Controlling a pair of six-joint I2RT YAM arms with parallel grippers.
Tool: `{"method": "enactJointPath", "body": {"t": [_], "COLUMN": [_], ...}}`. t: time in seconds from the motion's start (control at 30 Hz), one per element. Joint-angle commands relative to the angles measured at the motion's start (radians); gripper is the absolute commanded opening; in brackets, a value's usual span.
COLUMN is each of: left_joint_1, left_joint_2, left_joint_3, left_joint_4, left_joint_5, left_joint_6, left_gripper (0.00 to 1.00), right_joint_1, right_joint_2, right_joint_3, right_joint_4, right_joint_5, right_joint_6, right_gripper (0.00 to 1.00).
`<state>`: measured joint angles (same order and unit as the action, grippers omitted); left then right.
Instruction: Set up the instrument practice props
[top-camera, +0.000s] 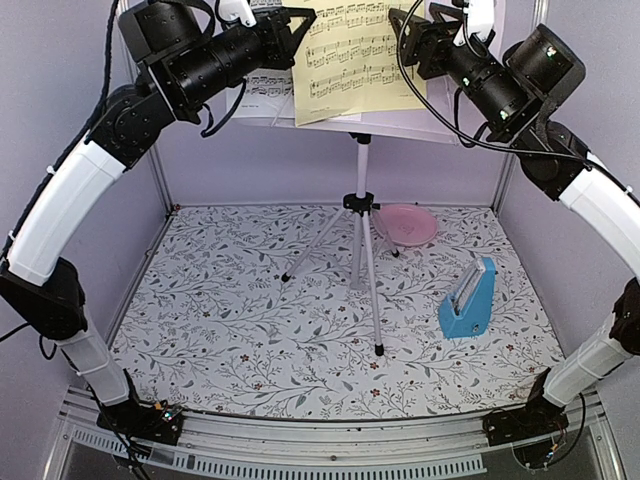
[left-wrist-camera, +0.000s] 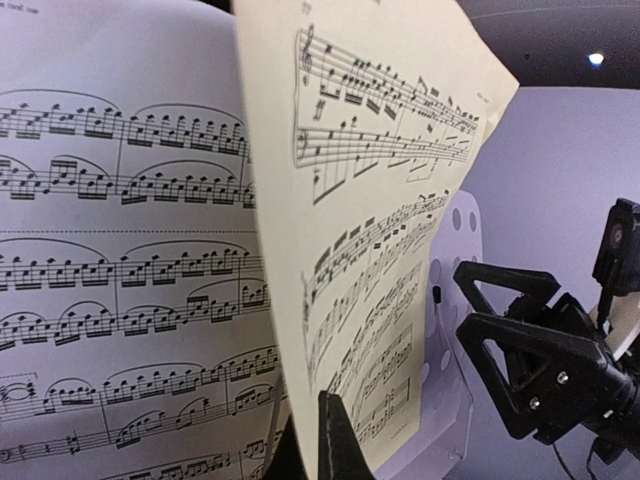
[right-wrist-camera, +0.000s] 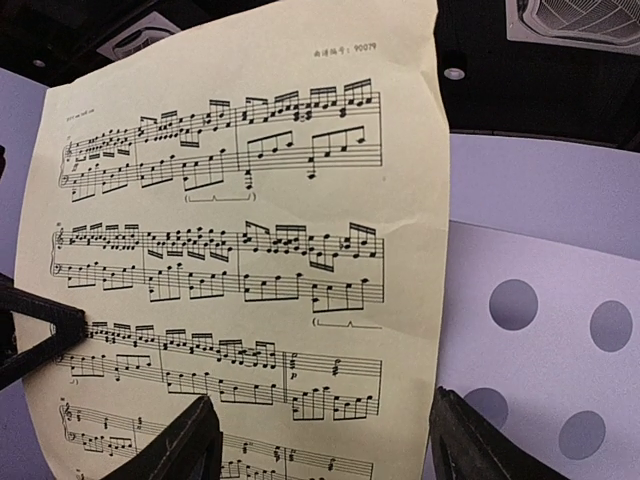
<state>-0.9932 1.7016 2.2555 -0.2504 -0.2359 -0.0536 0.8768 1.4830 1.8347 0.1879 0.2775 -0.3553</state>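
The silver tripod music stand (top-camera: 359, 203) is upright mid-table, and its pale perforated desk (right-wrist-camera: 540, 330) carries both sheets. A white sheet of music (left-wrist-camera: 120, 250) lies flat on the desk's left half. The yellow sheet (top-camera: 355, 55) stands beside it, seen at a slant in the left wrist view. My left gripper (left-wrist-camera: 330, 435) is shut on the yellow sheet's left edge. My right gripper (right-wrist-camera: 320, 450) is open in front of the sheet's right part, one finger over the paper and one over the bare desk. The blue pyramid metronome (top-camera: 468, 300) stands on the table at the right.
A pink round plate (top-camera: 405, 225) lies behind the stand's right leg. The tripod legs (top-camera: 372, 300) spread across the middle of the floral mat. Pale walls close in the back and both sides. Both arms reach high toward the stand's desk.
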Motion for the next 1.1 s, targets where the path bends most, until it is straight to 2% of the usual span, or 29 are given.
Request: {"method": "enactJointPath", "body": {"t": [0.0,0.17,0.43,0.83,1.03,1.07], "left_joint_1": [-0.007,-0.008,-0.007,-0.009,-0.009,-0.009], "left_joint_2": [0.039,0.043,0.046,0.029,0.028,0.027], "left_joint_3": [0.052,0.052,0.049,0.014,0.007,0.004], "left_joint_4": [0.005,0.016,0.016,0.045,0.050,0.052], "left_joint_5": [-0.058,-0.081,-0.071,-0.052,-0.051,-0.048], "left_joint_6": [0.017,0.013,0.009,-0.005,-0.008,-0.009], "left_gripper": [0.00,0.00,0.00,0.00,0.00,0.00], "right_joint_1": [-0.002,-0.002,-0.005,-0.012,-0.011,-0.011], "right_joint_2": [-0.047,-0.109,-0.182,-0.148,-0.119,-0.118], "right_joint_3": [-0.047,-0.135,-0.278,-0.300,-0.293,-0.292], "right_joint_4": [0.010,0.034,0.071,0.117,0.121,0.124], "right_joint_5": [0.027,0.101,0.162,0.238,0.259,0.263], "right_joint_6": [0.007,0.013,0.028,0.038,0.025,0.024], "right_gripper": [0.72,0.67,0.50,0.31,0.20,0.16]}}
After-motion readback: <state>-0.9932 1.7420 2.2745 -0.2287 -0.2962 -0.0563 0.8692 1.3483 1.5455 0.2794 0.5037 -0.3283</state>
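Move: The clip rod's black tip, just beyond the yellow sheet's right edge, stands about 7 cm ahead of the right hand, 4 cm to its right and 2 cm lower. The middle of the yellow sheet is some 8 cm ahead of the right hand, 8 cm to its left and 2 cm down. From the left hand, already at the sheet's left edge, the sheet's middle lies about 4 cm ahead and 9 cm right, roughly level; the rod tip is 5 cm ahead and 20 cm right. Down and to the right from in front of the yellow sheet, the right hand sinks about 6 cm and shifts some 4 cm across to line up with the clip rod, turning clockwise by about 10 degrees, tipping down a little, and easing forward at the end as its fingers narrow from three-quarters open to about a fifth. The left hand keeps the sheet's left edge pinched and nudges it forward by about 1.5 cm early on, then holds there. ##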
